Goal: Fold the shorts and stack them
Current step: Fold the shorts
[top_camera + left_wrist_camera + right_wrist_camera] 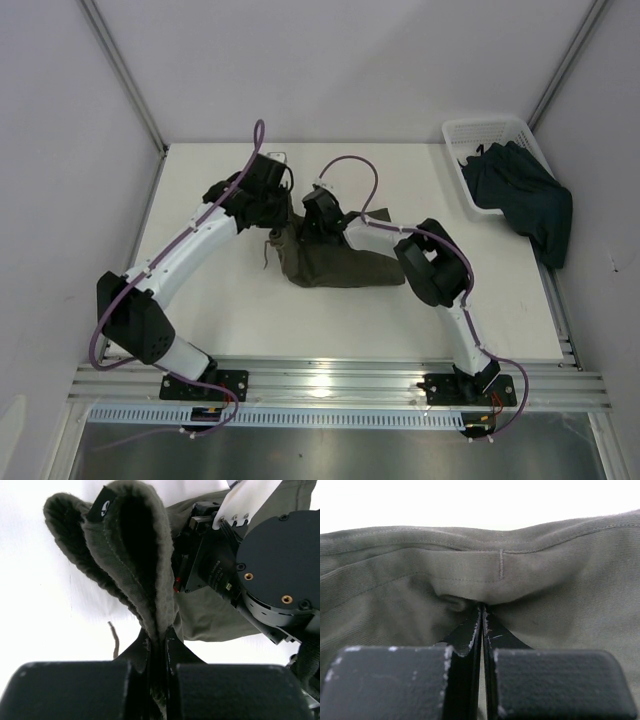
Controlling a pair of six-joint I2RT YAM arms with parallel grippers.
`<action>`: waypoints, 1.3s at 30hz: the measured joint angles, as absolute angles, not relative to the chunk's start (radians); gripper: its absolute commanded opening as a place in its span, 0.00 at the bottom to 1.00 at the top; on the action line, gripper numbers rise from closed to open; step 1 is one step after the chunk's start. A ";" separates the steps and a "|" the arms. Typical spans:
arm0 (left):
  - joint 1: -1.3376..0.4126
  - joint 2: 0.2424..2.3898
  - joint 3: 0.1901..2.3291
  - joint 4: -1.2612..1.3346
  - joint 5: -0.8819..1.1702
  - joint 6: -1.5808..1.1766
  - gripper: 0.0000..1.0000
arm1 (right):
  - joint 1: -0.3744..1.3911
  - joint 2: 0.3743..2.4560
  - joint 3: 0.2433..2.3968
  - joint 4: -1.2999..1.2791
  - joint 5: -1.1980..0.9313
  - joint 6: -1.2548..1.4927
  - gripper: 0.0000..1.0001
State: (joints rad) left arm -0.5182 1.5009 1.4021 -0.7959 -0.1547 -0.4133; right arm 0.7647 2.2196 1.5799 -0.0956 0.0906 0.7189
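The olive-green shorts (340, 264) lie bunched at the table's middle. My left gripper (281, 220) holds their left end, and in the left wrist view it (161, 636) is shut on the ribbed waistband (142, 550), which loops upward from the jaws. My right gripper (317, 232) sits just to the right of it, on the shorts' upper edge. In the right wrist view it (481, 611) is shut on a fold of the olive-green shorts (550, 580) below a seam. The dark navy-teal shorts (522, 192) hang over the white basket's (468, 132) right side.
A drawstring (115, 641) trails from the olive shorts onto the white table (240, 300). The right arm's wrist housing (272, 565) sits close to the left gripper. The basket stands in the back right corner, by the wall rail.
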 measured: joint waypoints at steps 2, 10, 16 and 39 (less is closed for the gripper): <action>-0.522 1.515 1.412 -0.798 -0.156 -0.413 0.00 | 0.760 2.214 1.576 -0.097 0.090 0.724 0.00; -0.535 1.568 1.446 -0.826 -0.200 -0.413 0.00 | 0.696 2.054 1.525 -0.149 0.065 0.725 0.00; -0.557 1.587 1.459 -0.841 -0.228 -0.413 0.00 | 0.581 1.789 1.338 -0.165 0.039 0.712 0.00; -0.634 1.668 1.568 -0.912 -0.311 -0.408 0.00 | 0.324 1.685 1.005 -0.327 0.005 0.514 0.50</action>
State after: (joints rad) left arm -0.6338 1.6680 1.5681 -0.9115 -0.3107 -0.4076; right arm 0.3241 1.6848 1.0054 -0.3267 0.0051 0.5144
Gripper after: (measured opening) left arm 0.049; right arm 0.486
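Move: The right edge of the spread shorts, near its closest corner, lies some 27 cm right of the right hand and about 7 cm back, at nearly fingertip height. The far right corner is about 23 cm to the right and 8 cm ahead; the bunched left end hangs from the left hand, about 7 cm left, 6 cm back and 16 cm higher. From the left hand, the middle of the spread part lies some 18 cm right, straight across, and 17 cm below. The shorts' flat part is freed as the right hand's shut fingertips lift off it; that hand rises about 11 cm, sweeps some 27 cm right and slightly back, then sinks as far again to the right edge, turning a little clockwise and opening its fingers about halfway around the edge. The left hand keeps its pinch on the raised bunch, easing a couple of centimetres right and tilting about 10 degrees. ##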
